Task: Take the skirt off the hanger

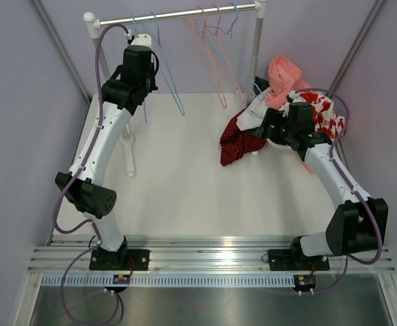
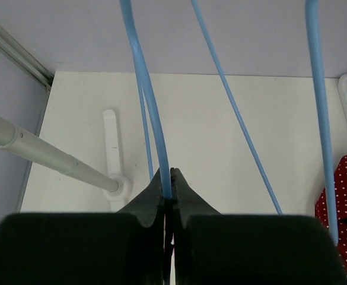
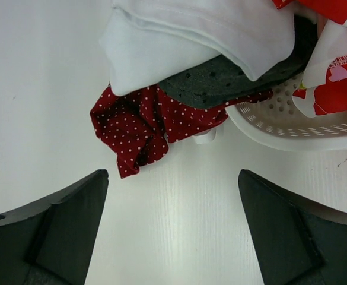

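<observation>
The skirt (image 1: 239, 144), dark red with white dots, lies crumpled on the table, and its upper part is tucked under other clothes at the basket's rim. In the right wrist view the skirt (image 3: 139, 123) sits just beyond my right gripper (image 3: 173, 178), which is open and empty over bare table. In the top view the right gripper (image 1: 269, 129) hovers by the basket. My left gripper (image 2: 167, 175) is shut on the thin blue hanger (image 2: 142, 89), and it sits high by the rail in the top view (image 1: 139, 44). The blue hanger (image 1: 174, 88) hangs bare.
A white perforated basket (image 3: 292, 124) holds a white garment (image 3: 185, 41), a grey one and red-patterned cloth (image 1: 324, 112). Pink hangers (image 1: 215, 61) and more blue ones hang on the rail (image 1: 178, 13). The rack's post (image 2: 37, 151) and foot (image 2: 112, 154) stand at the left.
</observation>
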Action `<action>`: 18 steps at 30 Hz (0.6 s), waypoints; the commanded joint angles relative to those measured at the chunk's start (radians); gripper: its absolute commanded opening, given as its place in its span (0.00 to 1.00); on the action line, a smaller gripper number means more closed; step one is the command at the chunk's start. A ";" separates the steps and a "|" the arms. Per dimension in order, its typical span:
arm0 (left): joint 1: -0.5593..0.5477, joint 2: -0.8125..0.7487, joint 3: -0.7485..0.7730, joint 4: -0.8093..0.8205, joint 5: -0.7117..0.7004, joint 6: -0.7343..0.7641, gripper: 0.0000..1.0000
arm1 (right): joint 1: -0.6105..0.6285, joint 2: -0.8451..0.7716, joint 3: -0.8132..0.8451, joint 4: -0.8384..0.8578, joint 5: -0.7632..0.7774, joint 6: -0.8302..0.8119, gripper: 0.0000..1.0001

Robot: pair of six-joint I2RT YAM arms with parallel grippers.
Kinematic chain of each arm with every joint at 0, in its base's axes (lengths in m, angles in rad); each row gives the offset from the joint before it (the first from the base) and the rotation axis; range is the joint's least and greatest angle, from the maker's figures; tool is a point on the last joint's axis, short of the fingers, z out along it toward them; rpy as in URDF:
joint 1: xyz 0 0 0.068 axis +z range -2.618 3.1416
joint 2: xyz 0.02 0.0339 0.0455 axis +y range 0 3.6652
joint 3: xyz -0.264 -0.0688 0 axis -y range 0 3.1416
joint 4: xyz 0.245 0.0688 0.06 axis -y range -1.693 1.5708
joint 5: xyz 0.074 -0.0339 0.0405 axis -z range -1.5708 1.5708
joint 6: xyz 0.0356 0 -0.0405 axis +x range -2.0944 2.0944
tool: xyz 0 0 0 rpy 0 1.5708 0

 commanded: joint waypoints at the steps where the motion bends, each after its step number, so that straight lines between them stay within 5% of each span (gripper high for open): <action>1: 0.009 -0.092 -0.032 0.016 0.049 -0.037 0.02 | 0.008 -0.080 0.004 -0.014 0.006 0.017 0.98; 3: 0.009 -0.115 -0.046 0.012 0.055 -0.042 0.12 | 0.009 -0.111 0.001 -0.030 0.015 0.014 0.98; 7: 0.007 -0.207 -0.078 0.012 0.072 -0.048 0.74 | 0.011 -0.163 0.017 -0.096 0.066 0.008 0.99; 8: 0.009 -0.226 -0.090 0.013 0.072 -0.050 0.80 | 0.009 -0.175 0.031 -0.108 0.067 0.010 0.99; 12: 0.009 -0.342 -0.179 0.021 0.087 -0.054 0.99 | 0.011 -0.241 0.059 -0.160 0.121 0.046 0.99; 15: 0.007 -0.480 -0.327 0.024 0.092 -0.082 0.99 | 0.011 -0.292 0.070 -0.199 0.091 0.071 0.99; 18: 0.006 -0.723 -0.635 0.102 0.089 -0.099 0.99 | 0.011 -0.402 0.007 -0.171 0.028 0.104 0.99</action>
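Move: The left fingers are shut on a blue hanger, with the rail some 2 cm ahead and 12 cm above them. A second blue hanger hangs about 5 cm to this hand's right, 2 cm ahead and 3 cm above, and the rail's left post stands roughly 15 cm to its left, 2 cm ahead. The open right hand has the flowered skirt about 16 cm ahead, 15 cm to its right and 8 cm below; the dotted skirt is 10 cm ahead, 10 cm left and 16 cm below. The left fingers let go of the blue hanger under the rail, opening wide, and the hand draws back about 13 cm, first rising some 5 cm and then starting to sink, drifting a little left, with a slight roll and its tips lifting. The right hand, still open and empty, rises about 8 cm and backs off nearly 6 cm from the pile of skirts. ##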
